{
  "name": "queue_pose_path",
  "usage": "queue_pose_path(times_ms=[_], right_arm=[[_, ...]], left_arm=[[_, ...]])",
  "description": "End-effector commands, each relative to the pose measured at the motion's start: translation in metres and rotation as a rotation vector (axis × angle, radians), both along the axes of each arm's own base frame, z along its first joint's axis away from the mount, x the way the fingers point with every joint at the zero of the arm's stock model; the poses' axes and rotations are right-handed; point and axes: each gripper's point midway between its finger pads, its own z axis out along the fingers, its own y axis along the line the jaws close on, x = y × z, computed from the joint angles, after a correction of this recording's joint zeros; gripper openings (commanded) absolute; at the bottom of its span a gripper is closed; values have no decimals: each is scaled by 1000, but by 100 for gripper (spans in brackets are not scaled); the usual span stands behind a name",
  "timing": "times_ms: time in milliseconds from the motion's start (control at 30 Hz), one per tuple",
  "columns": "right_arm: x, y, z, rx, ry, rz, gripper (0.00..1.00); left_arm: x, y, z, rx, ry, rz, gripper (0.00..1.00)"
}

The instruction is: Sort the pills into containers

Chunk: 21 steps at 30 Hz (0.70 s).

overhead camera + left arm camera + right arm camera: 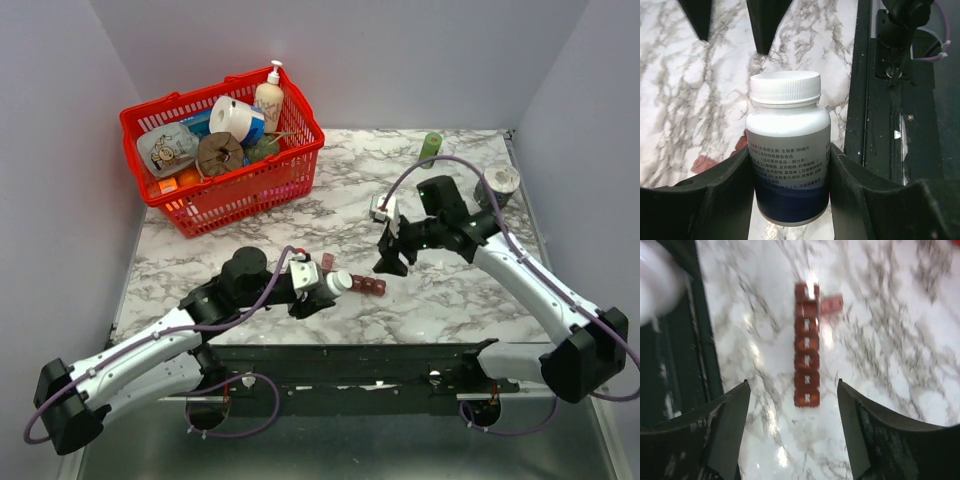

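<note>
The containers [806, 345] are a dark red-brown strip of several small square compartments lying on the marble, one lid [831, 304] flipped open to the side. In the top view the containers [368, 286] lie near the table's front edge. My right gripper [792, 387] hovers over the strip's near end, open, with nothing between its fingers. It shows in the top view too, as the right gripper [392, 265]. My left gripper [790, 165] is shut on a white pill bottle [788, 145] with a white cap and a blue band. The bottle [340, 281] is held upright in the air, over the strip's left end in the top view. No loose pills show.
A red mesh basket [222, 150] full of household items stands at the back left. A slim green bottle [430, 147] and a grey roll [497, 183] are at the back right, with a small pale object [380, 207] behind the right gripper. A black rail [875, 100] edges the table front.
</note>
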Motion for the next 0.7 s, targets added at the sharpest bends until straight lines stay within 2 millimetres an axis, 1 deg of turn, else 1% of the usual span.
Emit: queue_pose_path(times_ms=[0, 33, 67, 133, 167, 267, 300, 367, 400, 433, 467, 567, 667], right_arm=[[9, -26, -82, -237, 84, -77, 49], [-2, -24, -95, -255, 116, -35, 42], [-10, -22, -101, -264, 128, -9, 39], [-23, -12, -112, -285, 139, 38, 35], [-25, -12, -123, -308, 159, 42, 33], [-26, -11, -141, -360, 192, 26, 27], [-25, -11, -152, -384, 212, 17, 24], [-28, -10, -163, -426, 224, 23, 24], [-31, -9, -172, -446, 236, 31, 24], [-31, -8, -175, -459, 231, 30, 24], [-36, -5, -179, -467, 229, 47, 24], [-30, -1, -185, -492, 208, 24, 24], [-11, -3, -187, -527, 161, -48, 24]], left_arm=[[5, 26, 5, 34, -77, 93, 0], [6, 31, 11, 20, -99, 115, 0], [6, 34, 10, 23, -103, 125, 0], [9, 39, 14, 11, -124, 152, 0], [9, 41, 12, 14, -126, 159, 0], [11, 43, 11, 16, -125, 178, 0], [11, 44, 10, 18, -125, 177, 0], [11, 45, 10, 17, -126, 183, 0], [11, 45, 9, 18, -124, 185, 0], [11, 46, 11, 14, -129, 188, 0], [11, 47, 9, 17, -127, 191, 0], [10, 50, 10, 10, -126, 199, 0], [9, 52, 10, 8, -125, 206, 0]])
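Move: The pill box lies on the table about 7 cm left of the right hand, level with it fore and aft, and some 19 cm below. Its raised lid stands around 4 cm farther out than the box and 5 cm left of its middle. The white bottle, already held in the left fingers, is about 11 cm left of the right hand and 8 cm back. From the left hand the box is some 8 cm ahead, 4 cm right and 19 cm down. Towards the pill box's right-hand end the empty right hand drops fast, about 18 cm, edging some 4 cm back; its fingers tip roughly 30 degrees further down and close to a narrow gap just on the robot's side of the Fri compartment. The left hand keeps its grip on the bottle and draws left about 4.5 cm, rising and then partly sinking again, turning slightly counter-clockwise. ##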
